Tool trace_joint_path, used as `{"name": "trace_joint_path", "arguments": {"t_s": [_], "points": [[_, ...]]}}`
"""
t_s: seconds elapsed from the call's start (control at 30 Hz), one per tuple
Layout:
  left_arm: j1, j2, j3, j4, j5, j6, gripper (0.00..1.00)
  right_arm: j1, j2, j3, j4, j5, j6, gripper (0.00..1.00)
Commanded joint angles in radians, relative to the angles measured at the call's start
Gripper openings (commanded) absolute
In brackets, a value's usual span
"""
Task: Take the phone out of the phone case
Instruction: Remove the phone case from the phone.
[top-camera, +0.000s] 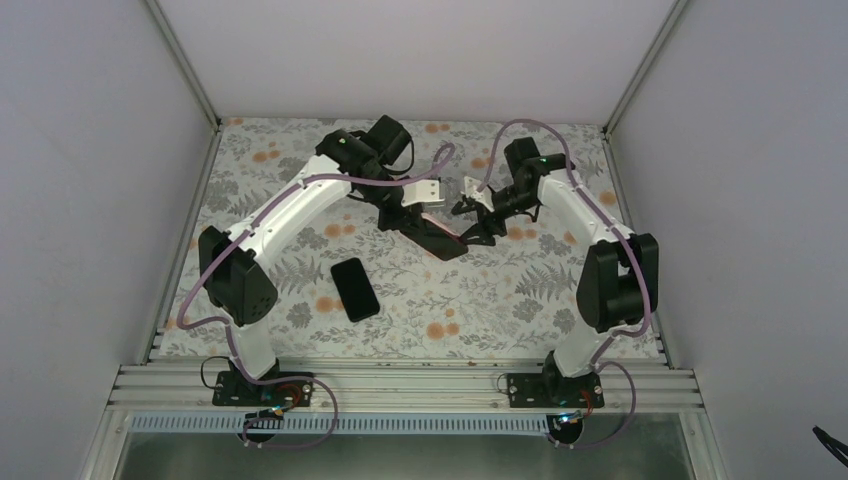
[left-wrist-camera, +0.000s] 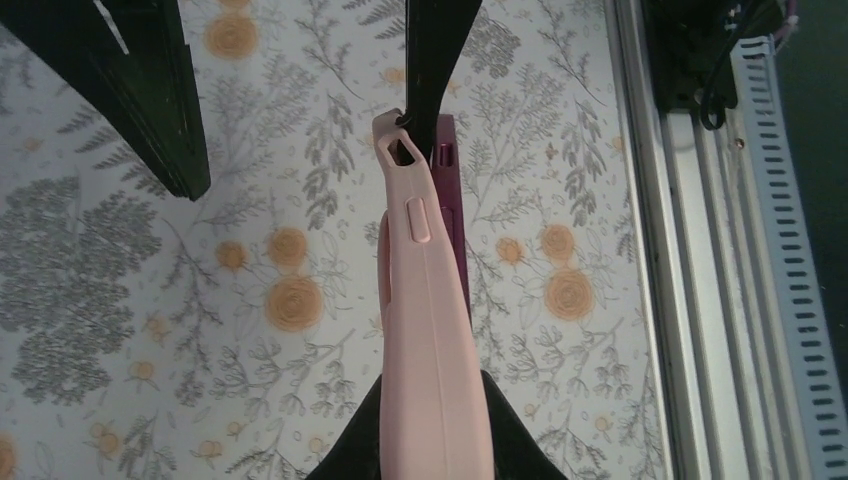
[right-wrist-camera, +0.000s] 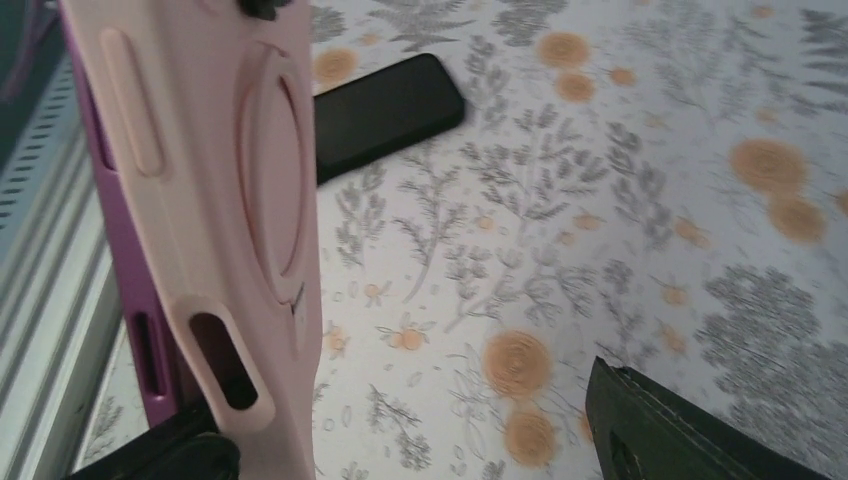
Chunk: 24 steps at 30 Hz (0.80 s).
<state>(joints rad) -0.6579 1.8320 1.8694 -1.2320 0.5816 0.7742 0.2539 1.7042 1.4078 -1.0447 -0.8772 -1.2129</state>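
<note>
My left gripper (top-camera: 425, 212) is shut on a pink phone case (left-wrist-camera: 430, 330) and holds it edge-on above the table's middle. A purple layer (left-wrist-camera: 447, 170) shows along the case's edge; I cannot tell whether it is a phone or a lining. The case fills the left of the right wrist view (right-wrist-camera: 210, 180). My right gripper (top-camera: 478, 215) is open wide, with one finger (left-wrist-camera: 435, 60) touching the case's far end and the other (left-wrist-camera: 130, 90) well apart from it. A black phone (top-camera: 355, 288) lies flat on the table, also in the right wrist view (right-wrist-camera: 385, 110).
The floral table cover (top-camera: 480, 300) spreads under both arms. White walls close the left, right and back. A metal rail (top-camera: 400, 385) runs along the near edge, also in the left wrist view (left-wrist-camera: 680, 250).
</note>
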Motion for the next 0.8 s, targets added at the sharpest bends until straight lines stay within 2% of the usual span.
{"name": "trace_joint_path", "arguments": {"t_s": [0.0,0.23,0.43,0.53,0.67,0.73,0.77], "points": [[-0.042,-0.011,0.007,0.2,0.095,-0.014,0.02,0.111,0.006,0.038,-0.141,-0.266,-0.087,0.81],[-0.018,-0.007,0.06,0.281,0.06,-0.044,0.02,0.148,0.007,0.043,-0.195,-0.297,-0.101,0.78],[-0.006,-0.004,0.05,0.365,0.019,-0.079,0.02,0.153,0.008,0.039,-0.241,-0.316,-0.129,0.64],[-0.004,-0.006,0.051,0.373,-0.014,-0.074,0.02,0.153,0.014,0.045,-0.241,-0.301,-0.101,0.51],[-0.002,-0.013,0.058,0.357,-0.035,-0.053,0.02,0.153,-0.004,0.027,-0.24,-0.3,-0.097,0.29],[-0.001,-0.006,0.076,0.329,-0.04,-0.045,0.02,0.153,-0.015,0.019,-0.241,-0.305,-0.098,0.11],[-0.002,0.001,0.092,0.306,-0.035,-0.042,0.02,0.153,-0.019,0.017,-0.241,-0.306,-0.092,0.06]]}}
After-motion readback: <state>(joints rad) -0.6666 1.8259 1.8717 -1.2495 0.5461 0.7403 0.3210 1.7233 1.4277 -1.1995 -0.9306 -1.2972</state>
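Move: The loose end of the phone case, already peeled a little off the phone, lies about 4 cm back and 2 cm left of my right hand, level with it. The middle of the phone held by my left hand is some 8 cm left, 2 cm back and 2 cm above my right hand. The black phone lies on the table about 13 cm back, 26 cm left and 17 cm below my right hand. From my left hand, the loose case end is roughly 12 cm right, 4 cm back and 5 cm below. I shut my right hand's wide-open fingers on the case's loose end: one finger stays tucked between case and phone, the other closes onto the case's outside. First I bring that hand about 4 cm back and 2 cm left, turning slightly counter-clockwise. My left hand keeps its grip, easing back some 2 cm and then forward again. ##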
